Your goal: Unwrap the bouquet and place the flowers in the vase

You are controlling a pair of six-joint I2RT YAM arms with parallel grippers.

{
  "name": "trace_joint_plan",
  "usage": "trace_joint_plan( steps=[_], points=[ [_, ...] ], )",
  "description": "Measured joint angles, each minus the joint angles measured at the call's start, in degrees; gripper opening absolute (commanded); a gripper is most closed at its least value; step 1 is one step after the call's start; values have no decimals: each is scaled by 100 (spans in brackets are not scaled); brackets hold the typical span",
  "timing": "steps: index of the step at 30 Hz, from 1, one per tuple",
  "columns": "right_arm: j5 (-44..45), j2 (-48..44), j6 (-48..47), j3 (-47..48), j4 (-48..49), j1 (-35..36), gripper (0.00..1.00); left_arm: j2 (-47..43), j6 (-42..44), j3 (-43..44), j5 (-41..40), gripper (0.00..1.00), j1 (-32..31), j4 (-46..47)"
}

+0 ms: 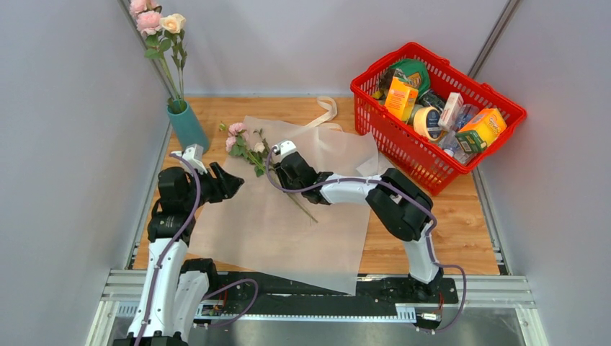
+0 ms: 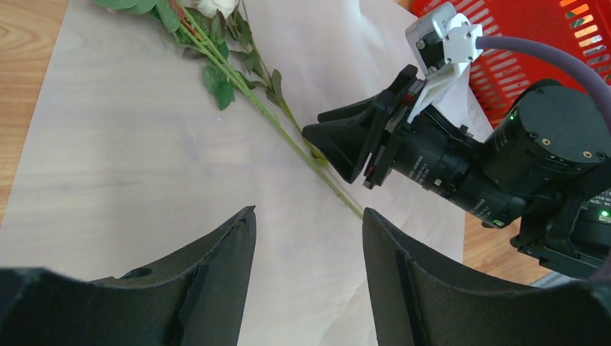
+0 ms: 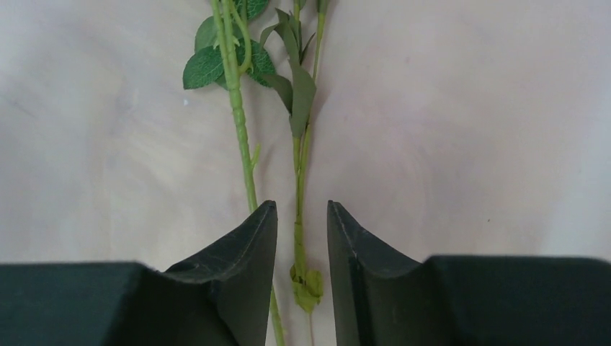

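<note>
The teal vase [image 1: 189, 127] stands at the back left with a few pink and cream roses [image 1: 153, 20] in it. The bouquet's white paper [image 1: 288, 231] lies spread flat on the table. More flowers [image 1: 243, 143] lie on the paper, stems [image 2: 266, 108] pointing toward the near right. My right gripper [image 3: 301, 205] is down over those stems, its jaws narrowly apart. One thin green stem [image 3: 299, 173] runs between them, and a second stem [image 3: 241, 137] passes under the left finger. My left gripper [image 2: 308, 213] hovers open and empty over bare paper, just left of the right gripper [image 2: 324, 144].
A red plastic basket [image 1: 375, 86] full of groceries stands at the back right, close behind the right arm. The cream ribbon [image 1: 328, 112] lies loose at the paper's far edge. Grey walls close in on both sides of the table.
</note>
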Motion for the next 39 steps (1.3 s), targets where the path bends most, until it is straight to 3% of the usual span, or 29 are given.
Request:
trace_joint_plan(
  steps=[24, 32, 39],
  points=[
    [98, 328, -146, 146, -256, -4, 28, -59, -44, -2, -92, 63, -7, -26],
    [138, 452, -142, 310, -256, -7, 0, -61, -42, 0, -122, 63, -7, -42],
    [168, 463, -57, 398, -369, -4, 0, -61, -39, -2, -155, 64, -11, -52]
  ],
)
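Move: Just below the right hand's part-open fingers, about 3 cm down, lies the lower part of the thin leafy stem. The thick rose stem runs beside it, roughly 1 cm back and 1 cm left of the hand; the white rose lies some 10 cm ahead and 6 cm left, near table height. From the left hand that thin stem part is about 9 cm ahead, 11 cm right and 17 cm down. The right hand sinks about 2.5 cm onto the thin leafy stem, then shuts its fingers, pinching its lower part. ##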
